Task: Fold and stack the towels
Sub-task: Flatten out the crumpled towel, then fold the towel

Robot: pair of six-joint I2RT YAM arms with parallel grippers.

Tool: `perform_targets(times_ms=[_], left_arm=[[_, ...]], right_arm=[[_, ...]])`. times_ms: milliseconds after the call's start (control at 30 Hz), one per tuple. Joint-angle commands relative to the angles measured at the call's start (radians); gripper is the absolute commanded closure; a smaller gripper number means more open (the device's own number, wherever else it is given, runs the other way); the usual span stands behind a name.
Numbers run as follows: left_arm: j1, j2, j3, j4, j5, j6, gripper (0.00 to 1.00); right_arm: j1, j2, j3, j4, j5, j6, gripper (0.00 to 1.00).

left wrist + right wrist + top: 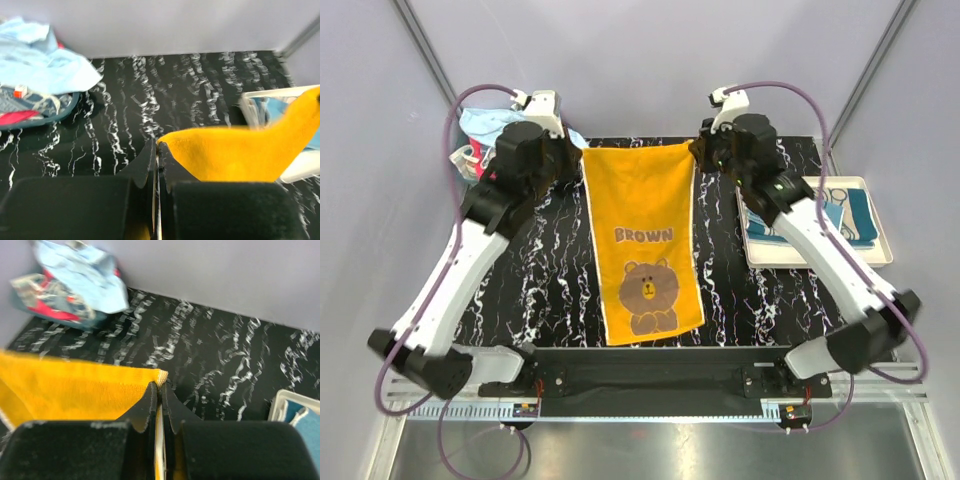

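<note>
An orange-yellow towel [643, 240] with a brown bear and the word BROWN hangs stretched between both grippers over the black marbled mat, its lower end resting near the front edge. My left gripper [578, 152] is shut on the towel's far left corner [165, 141]. My right gripper [698, 150] is shut on the far right corner [161, 376]. A heap of light blue and red towels [480, 135] lies at the back left, also seen as a crumpled heap [37, 75] and a blurred heap [70, 287] in the wrist views. A folded teal towel [840, 220] rests in the white tray.
The white tray [880, 215] sits at the right edge of the black marbled mat [540, 270]. A black bar with the arm bases [650, 375] runs along the near edge. Grey walls close in the back and sides.
</note>
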Motion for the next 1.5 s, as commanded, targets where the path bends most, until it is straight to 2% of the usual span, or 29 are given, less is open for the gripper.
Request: perform_targets(times_ms=[0, 133, 367, 500, 600, 933, 1200, 1467], left_arm=[[0.086, 0.089, 0.046, 0.165, 0.095, -0.026, 1.0], [0.198, 0.296, 0.095, 0.257, 0.222, -0.066, 1.0], [0.273, 0.654, 0.375, 0.258, 0.317, -0.107, 1.0], [0.29, 0.795, 0.539, 0.219, 0.336, -0.113, 1.0], [0.299, 0.831, 0.547, 0.216, 0.351, -0.128, 1.0], [0.286, 0.664, 0.196, 0.305, 0.339, -0.201, 1.0], [0.24, 0.532, -0.124, 0.377, 0.351, -0.262, 1.0], [0.198, 0.414, -0.309, 0.39, 0.325, -0.303, 1.0]], right_arm=[[-0.101, 0.123, 0.055, 0.151, -0.053, 0.008, 1.0], [-0.179, 0.285, 0.131, 0.2, -0.119, 0.043, 1.0], [-0.251, 0.596, 0.395, 0.162, -0.151, 0.085, 1.0], [-0.282, 0.727, 0.524, 0.134, -0.157, 0.104, 1.0], [-0.296, 0.752, 0.543, 0.119, -0.17, 0.12, 1.0], [-0.299, 0.598, 0.274, 0.128, -0.231, 0.186, 1.0], [-0.299, 0.429, -0.085, 0.208, -0.306, 0.267, 1.0], [-0.284, 0.315, -0.312, 0.251, -0.358, 0.332, 1.0]])
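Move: I already hold the yellow towel's upper corners, one in each hand. The bare table where I'll lay it centres some 4 cm ahead of my left hand and 13 cm right, and level with my right hand, 8 cm left; it is about 36 cm below both. The towel basket lies 22 cm ahead of and 20 cm left of my left hand; the tray of folded towels is 4 cm ahead of and 32 cm right of my right. I fling the towel out over the table: both my hands, fingers still shut on its corners, sweep forward about 23 cm while sinking, then turn back towards my base by some 15 cm, still going down, until they are about 25 cm lower than they began. My fingers tip down by 30 degrees or a little more. ##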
